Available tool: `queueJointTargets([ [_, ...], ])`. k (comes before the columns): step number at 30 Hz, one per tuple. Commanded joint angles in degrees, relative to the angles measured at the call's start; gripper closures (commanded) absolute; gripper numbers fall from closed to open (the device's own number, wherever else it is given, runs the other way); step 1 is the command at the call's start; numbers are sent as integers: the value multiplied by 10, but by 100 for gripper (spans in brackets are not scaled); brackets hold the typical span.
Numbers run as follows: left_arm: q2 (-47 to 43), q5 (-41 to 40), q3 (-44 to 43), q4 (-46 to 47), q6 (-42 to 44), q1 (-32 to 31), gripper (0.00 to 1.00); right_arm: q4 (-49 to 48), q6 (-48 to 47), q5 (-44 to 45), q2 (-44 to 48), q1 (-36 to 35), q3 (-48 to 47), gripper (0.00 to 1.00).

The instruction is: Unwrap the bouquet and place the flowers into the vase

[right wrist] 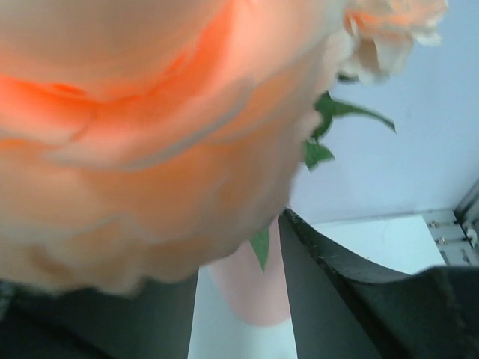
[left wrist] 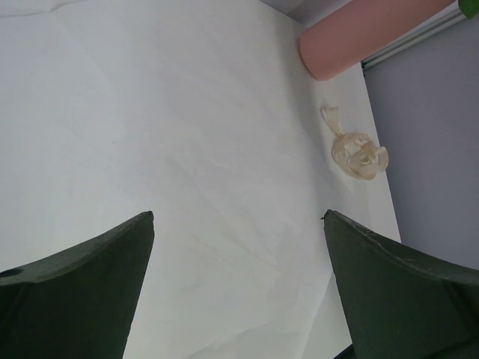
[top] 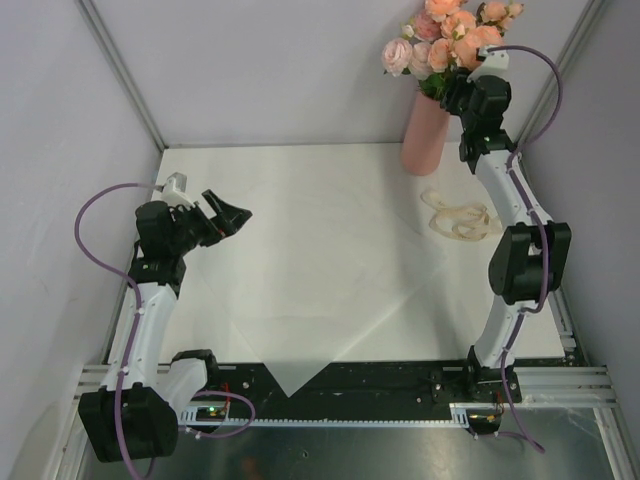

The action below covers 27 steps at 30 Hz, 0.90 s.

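The flowers [top: 445, 40], pink and peach roses with green leaves, stand in the salmon-pink vase [top: 424, 135] at the back right. No wrapping is around the bouquet; its white paper [top: 320, 270] lies spread flat across the table. My right gripper [top: 462, 88] is up among the blooms just above the vase's mouth. In the right wrist view a big peach rose [right wrist: 150, 112] fills the frame, and the gripper [right wrist: 238, 247] has its fingers apart, with only a leaf and the vase [right wrist: 251, 295] showing in the gap. My left gripper [top: 232, 215] hovers wide open over the left side, holding nothing.
A cream ribbon [top: 458, 218] lies loose on the table right of the paper, near the right arm; it also shows as a curled ribbon [left wrist: 358, 153] below the vase [left wrist: 359, 37] in the left wrist view. Grey walls close in at the back and both sides.
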<state>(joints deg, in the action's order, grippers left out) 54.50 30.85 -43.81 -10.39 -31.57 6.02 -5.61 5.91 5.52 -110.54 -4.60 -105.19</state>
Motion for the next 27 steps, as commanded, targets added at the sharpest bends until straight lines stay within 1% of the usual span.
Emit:
queueJointTargets([
  [1,1,9,5,19,-1,6,0,-22,21,-14,97,0,82,48],
  [4,3,12,2,19,1,6,0,-27,39,-26,170,-2,166,42],
  [7,0,18,-3,19,8,5,0,17,64,-27,231,-8,233,32],
  [9,-6,19,-7,19,15,2,0,80,90,-29,270,-11,261,26],
  [11,-12,17,-11,20,24,-3,0,151,116,-54,301,-11,273,21],
  [14,-25,11,-18,20,38,-22,0,268,139,-91,340,-13,279,16],
  [16,-35,1,-23,20,52,-43,0,326,140,-110,370,-29,291,5],
  [17,-41,-6,-26,20,59,-61,0,341,137,-115,386,-39,307,3],
  [21,-64,-43,-37,19,92,-142,0,370,134,-92,469,-92,370,1],
  [24,-76,-56,-40,19,109,-177,0,372,157,-120,533,-116,413,1],
  [27,-87,-72,-38,19,119,-206,0,353,186,-148,594,-123,464,1],
])
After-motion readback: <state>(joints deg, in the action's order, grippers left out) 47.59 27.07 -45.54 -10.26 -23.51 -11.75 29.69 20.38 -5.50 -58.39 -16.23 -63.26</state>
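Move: The vase with the flowers stands in front of the right hand, its middle about 3 cm ahead, 4 cm left and some 20 cm below. The blossoms centre roughly 4 cm ahead of that hand, 3 cm left and 8 cm above it. The ribbon lies on the table about 18 cm back, 5 cm right and 35 cm below. From the left hand, the vase's middle is some 31 cm ahead, 57 cm right and 9 cm below. The flowers are left in the vase as the right hand draws out from beside them, back some 30 cm with a smaller swing left and down, opening from half to fully wide while its fingers tip down and turn counter-clockwise. Late on, the open left hand moves about 8 cm right, also back and up, turning clockwise and tipping up. ##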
